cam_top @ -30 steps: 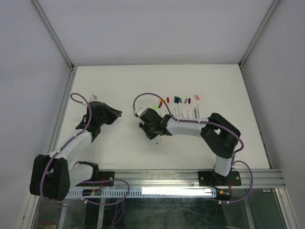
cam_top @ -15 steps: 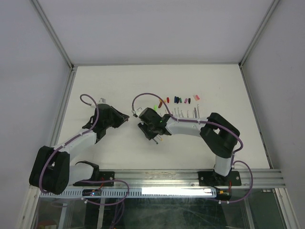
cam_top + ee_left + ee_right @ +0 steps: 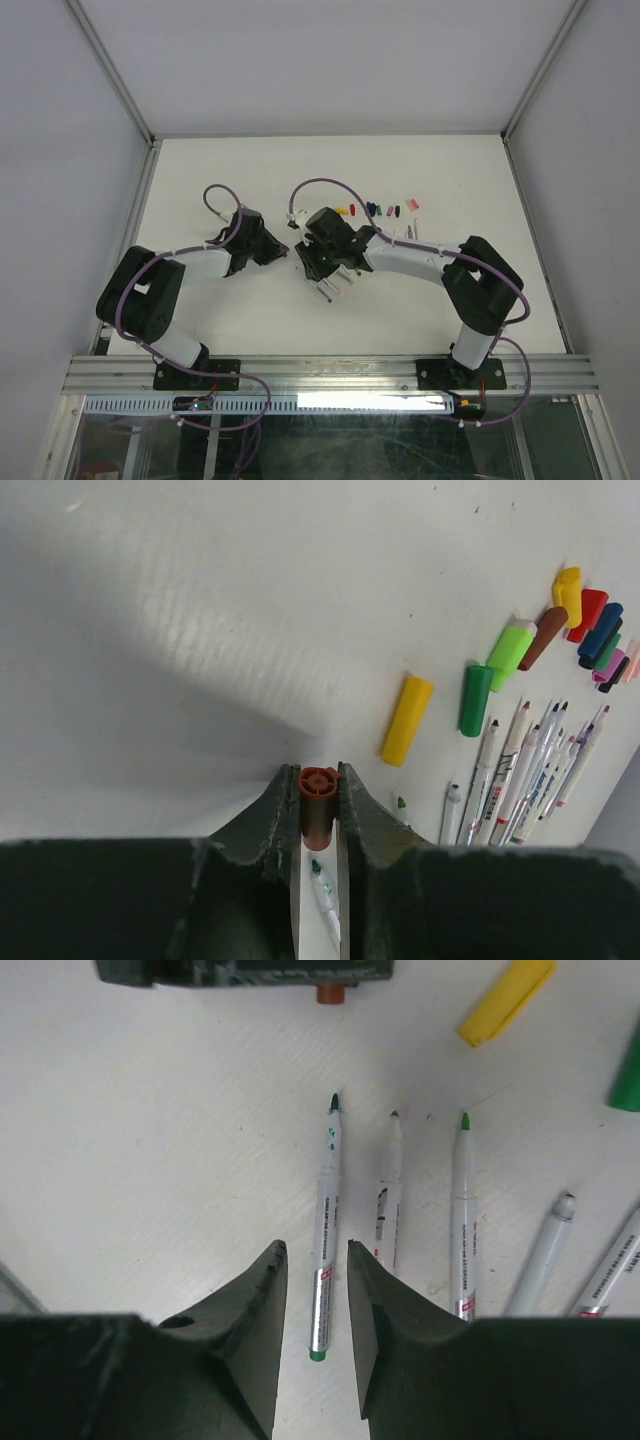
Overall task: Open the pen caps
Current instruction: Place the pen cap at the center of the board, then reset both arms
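My left gripper (image 3: 318, 780) is shut on a short red-brown pen cap (image 3: 318, 802), holding it end-on just above the table. Below it lies a green-tipped pen (image 3: 326, 895). My right gripper (image 3: 316, 1250) is open and straddles that uncapped green pen (image 3: 325, 1230), which rests on the table touching neither finger. Two more uncapped pens (image 3: 460, 1220) lie to its right. Loose pen caps, among them a yellow one (image 3: 407, 720), a green one (image 3: 476, 700) and a mixed cluster (image 3: 590, 615), lie beyond a row of pens (image 3: 520, 770). From above, the two grippers (image 3: 290, 252) nearly meet at the table's centre.
The row of coloured caps (image 3: 380, 209) lies behind the right arm (image 3: 420, 258), with pens (image 3: 330, 288) just in front of its wrist. The white table (image 3: 200, 170) is walled on the left, back and right. A purple cable (image 3: 320, 185) loops over the right wrist.
My left arm has swung right toward the centre with the red-brown cap. My right gripper's jaws have widened, and the green pen now lies free on the table between them.
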Action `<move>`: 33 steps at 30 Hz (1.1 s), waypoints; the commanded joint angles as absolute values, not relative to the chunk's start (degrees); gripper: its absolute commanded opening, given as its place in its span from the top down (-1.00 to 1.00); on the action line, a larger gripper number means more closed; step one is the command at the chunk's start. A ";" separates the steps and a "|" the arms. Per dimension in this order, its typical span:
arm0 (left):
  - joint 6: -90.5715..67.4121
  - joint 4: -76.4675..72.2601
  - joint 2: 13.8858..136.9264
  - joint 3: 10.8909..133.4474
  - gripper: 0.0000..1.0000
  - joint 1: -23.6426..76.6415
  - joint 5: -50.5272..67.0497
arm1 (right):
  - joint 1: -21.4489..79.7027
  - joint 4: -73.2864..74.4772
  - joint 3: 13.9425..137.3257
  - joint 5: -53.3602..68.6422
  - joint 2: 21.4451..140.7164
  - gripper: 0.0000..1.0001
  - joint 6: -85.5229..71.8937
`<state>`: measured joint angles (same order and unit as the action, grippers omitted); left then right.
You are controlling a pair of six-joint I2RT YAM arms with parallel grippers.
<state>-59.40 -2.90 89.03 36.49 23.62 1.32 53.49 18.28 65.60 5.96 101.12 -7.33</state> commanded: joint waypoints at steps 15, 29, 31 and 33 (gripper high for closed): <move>-56.91 0.73 91.16 39.41 0.24 25.80 -2.92 | 29.17 16.94 63.11 39.40 79.14 0.28 1.40; -45.18 4.74 69.90 43.63 -0.44 25.77 -2.98 | 8.07 21.20 63.00 53.37 66.23 0.01 13.79; -40.52 4.31 66.24 45.50 -0.72 25.72 -1.30 | 5.80 20.93 63.67 50.45 64.34 -0.13 14.24; -35.42 3.99 62.80 47.76 -0.96 25.67 0.36 | 3.39 20.63 65.33 48.80 63.84 -0.38 14.20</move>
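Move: The brown cap is still pinched in the left fingers, just above the board. Its place lies about 3 cm ahead and 2 cm right of that hand, 1 cm down; the yellow cap lies about 3 cm ahead and 4 cm right, the green cap 6 cm ahead and 9 cm right. The nearest bare pen's middle is 8 cm back, 7 cm right. The brown cap's place lies some 11 cm ahead and 5 cm left of the empty right hand, 4 cm down. The brown cap is carried by the left hand about 2 cm right and forward towards the yellow cap and let go as the fingers part; that hand eases back left, then rises some 12 cm, opening wide and tilting its fingers up. Meanwhile the empty right hand leaves the bare pen, climbing over 20 cm, then also swinging right and somewhat forward, rolling and opening wider. ##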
